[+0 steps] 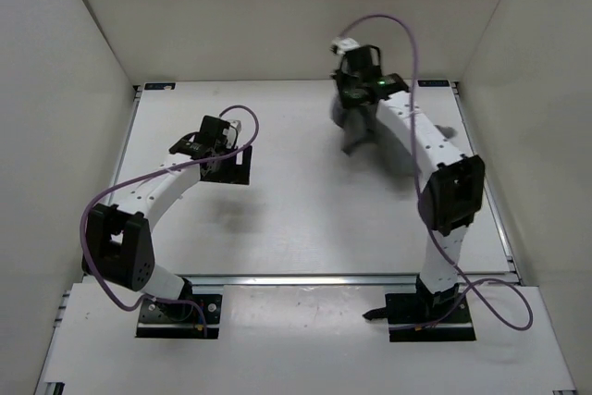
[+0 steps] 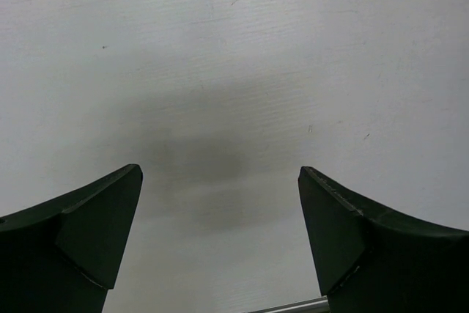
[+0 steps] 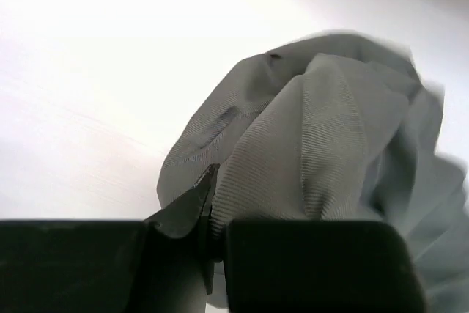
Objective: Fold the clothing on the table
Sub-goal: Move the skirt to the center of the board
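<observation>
The clothing [image 1: 356, 131] is a bunched mid-grey garment at the back right of the table [image 1: 305, 219], mostly hidden under my right arm in the top view. In the right wrist view the ribbed grey clothing [image 3: 315, 137] bulges up in folds, and my right gripper [image 3: 212, 203] is shut on a pinch of it. From above, the right gripper [image 1: 359, 110] sits over the heap. My left gripper [image 1: 227, 156] hovers at the table's left middle, far from the fabric. It stands open [image 2: 220, 181] with only bare white tabletop between its fingers [image 2: 95, 232].
White walls enclose the table on the left, back and right. An aluminium rail [image 1: 314, 278] runs along the near edge, its end also showing in the left wrist view [image 2: 293, 306]. Purple cables loop off both arms.
</observation>
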### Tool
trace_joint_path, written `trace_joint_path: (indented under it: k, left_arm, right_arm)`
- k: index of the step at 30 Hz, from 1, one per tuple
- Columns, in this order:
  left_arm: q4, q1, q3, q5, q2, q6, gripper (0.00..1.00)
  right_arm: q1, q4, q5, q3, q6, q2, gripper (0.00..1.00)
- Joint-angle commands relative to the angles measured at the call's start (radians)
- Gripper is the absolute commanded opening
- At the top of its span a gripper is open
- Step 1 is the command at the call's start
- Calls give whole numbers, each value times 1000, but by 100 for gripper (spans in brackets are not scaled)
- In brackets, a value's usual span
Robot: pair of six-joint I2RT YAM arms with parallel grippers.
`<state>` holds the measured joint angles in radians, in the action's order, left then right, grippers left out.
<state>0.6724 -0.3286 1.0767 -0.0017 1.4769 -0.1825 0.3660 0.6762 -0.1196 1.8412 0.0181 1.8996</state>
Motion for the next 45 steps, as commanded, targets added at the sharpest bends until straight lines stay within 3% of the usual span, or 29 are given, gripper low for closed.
trace_joint_path:
  k: [1,5,8,12,17,20,24,27,32,35,40,45]
  left_arm:
    - [-42,5,63,19,-27,-17,98]
    - [-45,37,107,46,-59,-49,99]
    - [-59,53,108,34,-116,-58,99]
    - [-68,51,83,48,-167,-72,99]
    - [-62,23,45,83,-190,-80,98]
    - [-73,10,-1,103,-205,-86,99]
    - [-66,-1,-20,114,-196,-84,99]
    - [-76,5,-26,117,-201,-75,99]
    - [-88,33,-40,124,-224,-83,99]
    - [-91,36,-26,105,-234,-72,98]
    - [-100,48,-17,103,-222,-72,99]
    - [-131,46,-8,123,-202,-78,98]
  right_arm:
    - [134,35,90,225,62,-54,0]
    - [55,-140,306,188,-93,-242,0]
    - [-48,-300,339,-43,-136,-400,0]
    - [-226,-312,439,-342,-201,-499,0]
    - [-262,-360,452,-770,-211,-565,1]
    - [-257,-356,478,-873,-233,-550,0]
    - [-214,-349,521,-863,-248,-530,0]
    - [-173,-368,569,-768,-247,-487,0]
    - [-107,-317,792,-365,-257,-367,0]
    - [-75,-375,879,-173,-291,-347,0]
    - [-172,-578,956,-193,-432,-440,0]
    - [-285,-535,868,-442,-428,-505,0]
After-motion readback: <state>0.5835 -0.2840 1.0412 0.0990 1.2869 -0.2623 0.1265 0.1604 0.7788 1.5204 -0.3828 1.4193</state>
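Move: The skirt is already pinched in the right gripper, its cloth hanging about 7 cm to the right, 9 cm back and 10 cm below. The board's center lies some 17 cm back and 10 cm left of the right hand, about 18 cm below; the open left gripper is about 18 cm back, 25 cm left and 11 cm lower. From the left gripper, the board's center is level ahead, about 15 cm right and 6 cm below. Keep the right gripper shut on the skirt and flick it: whip up and left, swing back right and down about 30 cm, then sweep up again, forward and left, ending some 20 cm above the start and 10 cm farther back, wrist rolled left side up about 45 degrees. Raise the empty, open left gripper about 8 cm, then ease it down slightly. ##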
